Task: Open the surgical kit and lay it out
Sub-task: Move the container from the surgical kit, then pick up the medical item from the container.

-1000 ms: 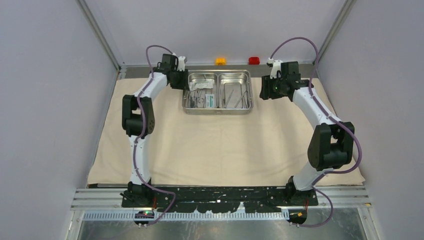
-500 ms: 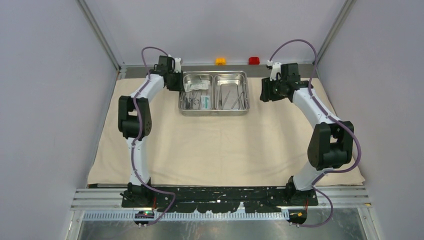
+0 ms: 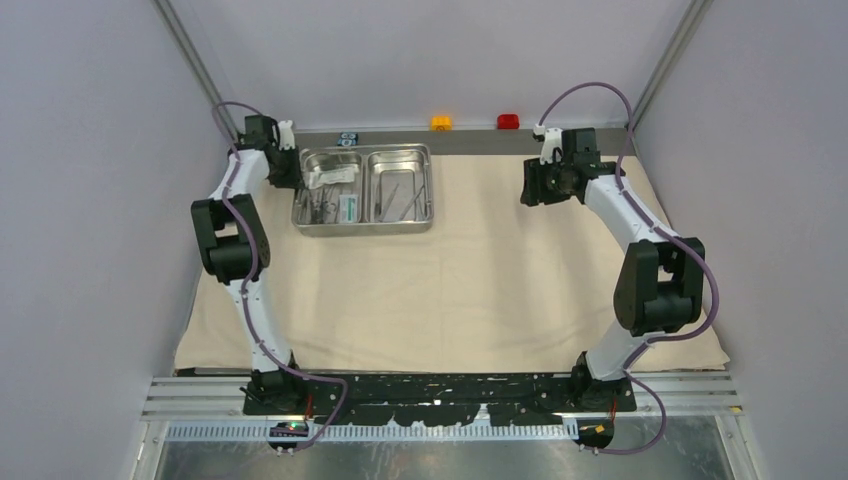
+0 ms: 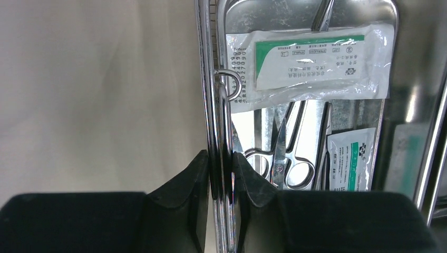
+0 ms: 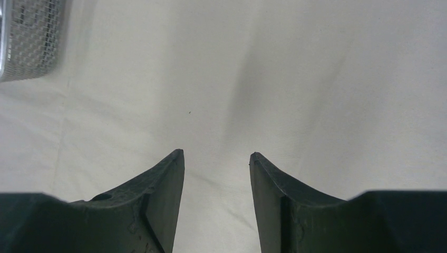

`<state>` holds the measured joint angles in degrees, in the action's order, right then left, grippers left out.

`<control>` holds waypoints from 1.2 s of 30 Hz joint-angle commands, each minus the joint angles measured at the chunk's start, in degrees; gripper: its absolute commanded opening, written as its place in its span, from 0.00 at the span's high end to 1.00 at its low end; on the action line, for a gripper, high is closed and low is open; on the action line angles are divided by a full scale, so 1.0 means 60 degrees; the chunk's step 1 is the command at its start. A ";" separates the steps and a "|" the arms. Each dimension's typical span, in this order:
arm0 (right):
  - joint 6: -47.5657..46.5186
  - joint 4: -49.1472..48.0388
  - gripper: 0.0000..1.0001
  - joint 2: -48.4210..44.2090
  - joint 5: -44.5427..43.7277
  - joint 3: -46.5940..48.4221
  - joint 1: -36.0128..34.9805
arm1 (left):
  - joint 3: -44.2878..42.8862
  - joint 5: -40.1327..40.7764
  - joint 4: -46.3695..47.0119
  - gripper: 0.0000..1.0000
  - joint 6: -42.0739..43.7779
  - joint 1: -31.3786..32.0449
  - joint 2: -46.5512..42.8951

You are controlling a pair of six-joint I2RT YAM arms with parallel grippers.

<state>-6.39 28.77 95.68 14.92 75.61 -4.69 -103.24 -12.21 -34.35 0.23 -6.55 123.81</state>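
Observation:
The beige cloth wrap (image 3: 480,280) lies spread flat over the table. The steel two-compartment tray (image 3: 363,230) stands on it at the back left. My left gripper (image 3: 290,175) is at the tray's left end, shut on the tray's rim (image 4: 211,79), one finger (image 4: 197,174) outside and one inside. In the tray lie a white-and-green packet (image 4: 316,63), ring-handled scissors (image 4: 287,158) and a smaller packet (image 4: 350,166); thin tools (image 3: 400,198) fill the right compartment. My right gripper (image 3: 527,185) hangs open and empty over bare cloth (image 5: 263,79), well right of the tray.
An orange button (image 3: 441,122) and a red button (image 3: 508,121) sit on the back ledge, with a small black-and-blue block (image 3: 347,138) behind the tray. Enclosure walls stand close on both sides. A shiny mesh-patterned metal corner (image 5: 29,37) shows in the right wrist view.
My left gripper has closed on the tray's rim and dragged the tray left along the back of the cloth. The block behind it now shows. The right arm has barely moved.

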 commanded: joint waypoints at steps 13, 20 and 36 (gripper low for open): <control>-0.0288 0.0127 0.46 0.0262 0.0263 0.0246 0.0047 | -0.2282 0.0614 -0.0822 0.51 0.1169 -0.0150 0.0297; -0.0348 0.0317 0.46 0.0537 0.0408 0.0385 0.0049 | -0.1489 0.0350 -0.0144 0.29 0.2704 0.0699 -0.0444; -0.0480 0.0653 0.47 0.0943 0.0663 0.0562 0.0077 | -0.3844 0.1274 -0.2196 0.29 0.5188 0.2307 0.1838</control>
<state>-8.60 32.53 101.56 17.72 76.36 -4.60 -123.63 -6.85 -43.24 27.81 8.73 133.12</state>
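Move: The left hand pinches the kit basket's left rim. The right-hand container inside is aimed at, its middle about 24 cm to this hand's right, 2 cm ahead and 2 cm lower. The left-hand container's middle is 9 cm right and 2 cm ahead, the gauze packet in it 8 cm right and 5 cm ahead; the penguin block stands 12 cm right, 14 cm ahead. From the right hand the right-hand container is roughly 30 cm left, 10 cm ahead and 7 cm lower. Leftward first: the left hand drags the kit a last 3 cm by its rim, opens wide, lets go and lifts some 4 cm while going forward. It then travels about 14 cm right over the left-hand container towards the right-hand one, turning some 35 degrees clockwise, and starts to sink near where their rims meet. The right hand sinks about 4 cm over the cloth. ##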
